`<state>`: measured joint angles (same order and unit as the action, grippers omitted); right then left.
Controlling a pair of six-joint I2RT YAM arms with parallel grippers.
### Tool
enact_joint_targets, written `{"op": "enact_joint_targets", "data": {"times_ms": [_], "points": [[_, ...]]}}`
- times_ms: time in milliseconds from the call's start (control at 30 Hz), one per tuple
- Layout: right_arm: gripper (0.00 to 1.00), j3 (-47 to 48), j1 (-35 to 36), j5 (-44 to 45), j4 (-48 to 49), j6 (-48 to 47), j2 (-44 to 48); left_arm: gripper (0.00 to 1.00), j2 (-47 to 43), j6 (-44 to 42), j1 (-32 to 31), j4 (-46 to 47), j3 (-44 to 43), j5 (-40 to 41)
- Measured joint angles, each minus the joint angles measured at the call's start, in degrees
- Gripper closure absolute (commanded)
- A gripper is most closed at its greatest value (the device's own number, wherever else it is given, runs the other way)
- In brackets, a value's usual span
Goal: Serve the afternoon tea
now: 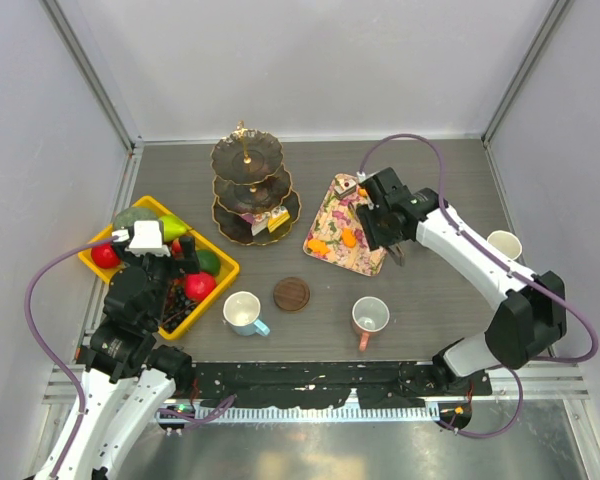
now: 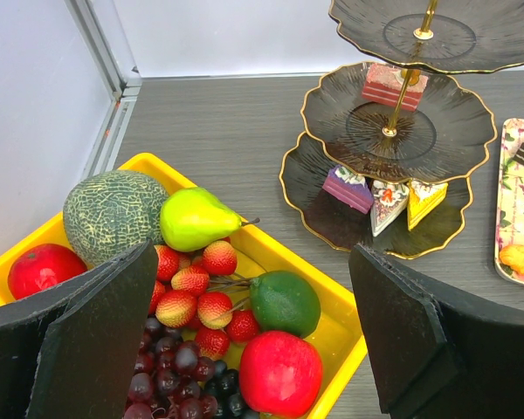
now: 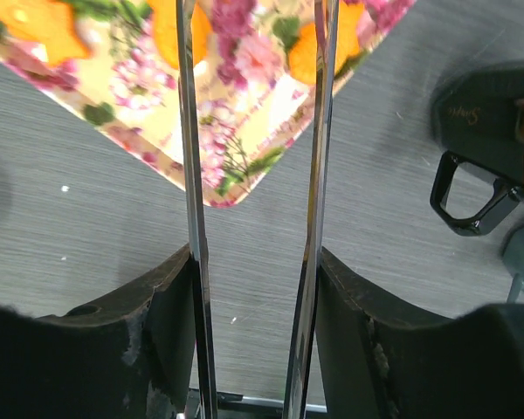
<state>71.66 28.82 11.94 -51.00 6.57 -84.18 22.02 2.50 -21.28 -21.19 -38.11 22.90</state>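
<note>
My right gripper (image 3: 255, 262) is shut on a pair of metal tongs (image 3: 189, 131), one arm against each finger. The tongs reach over the floral tray (image 1: 332, 205), beside orange pastries (image 3: 301, 61); their tips run out of the wrist view. The dark three-tier stand (image 1: 248, 158) holds cake slices (image 2: 389, 201) on its bottom tier and a pink slice (image 2: 393, 85) on the middle one. A white mug (image 1: 242, 312), a pinkish mug (image 1: 369, 317) and a cream mug (image 1: 503, 245) stand on the table; a black mug (image 3: 485, 122) lies right of the tongs. My left gripper (image 2: 253, 262) hangs open over the fruit.
The yellow crate (image 1: 220, 272) at the left holds a melon (image 2: 113, 209), a pear, a lime, strawberries, grapes and red fruit. A brown round coaster (image 1: 291, 293) lies between the white mug and the tray. Walls close the table at the back and both sides.
</note>
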Motion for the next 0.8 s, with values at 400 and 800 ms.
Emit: {"op": "enact_joint_targets", "data": {"times_ms": [400,800], "points": [[0.45,11.85,14.27,2.01,3.48,-3.65,0.09,0.01,0.00,0.00,0.00,0.00,0.00,0.02],[0.44,22.12,18.88,3.28,6.82,-9.75,-10.82,0.01,0.00,0.00,0.00,0.00,0.00,0.02]]}}
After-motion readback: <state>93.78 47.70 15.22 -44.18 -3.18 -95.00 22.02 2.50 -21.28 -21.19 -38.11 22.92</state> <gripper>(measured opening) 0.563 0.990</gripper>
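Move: The three-tiered stand that the right hand is taking the tong-held yellow cake slice to has its middle about 26 cm to that hand's left, 10 cm ahead; its middle tier is some 2 cm lower than the hand. The flowered tray lies 8 cm ahead, 5 cm left and 14 cm below, the wooden coaster about 20 cm left, 10 cm back. From the idle left hand the stand is roughly 16 cm ahead and 14 cm right, its middle tier 14 cm lower. Swiftly leftward and upward off the flowered tray, the right hand carries the yellow cake slice in the tongs about 16 cm left towards the stand. It climbs some 10 cm, then levels off and eases slightly forward, swinging counter-clockwise about 25 degrees and tipping the tongs up to bring their tips to the right side of the middle tier. The fingers keep their hold on the tongs. ##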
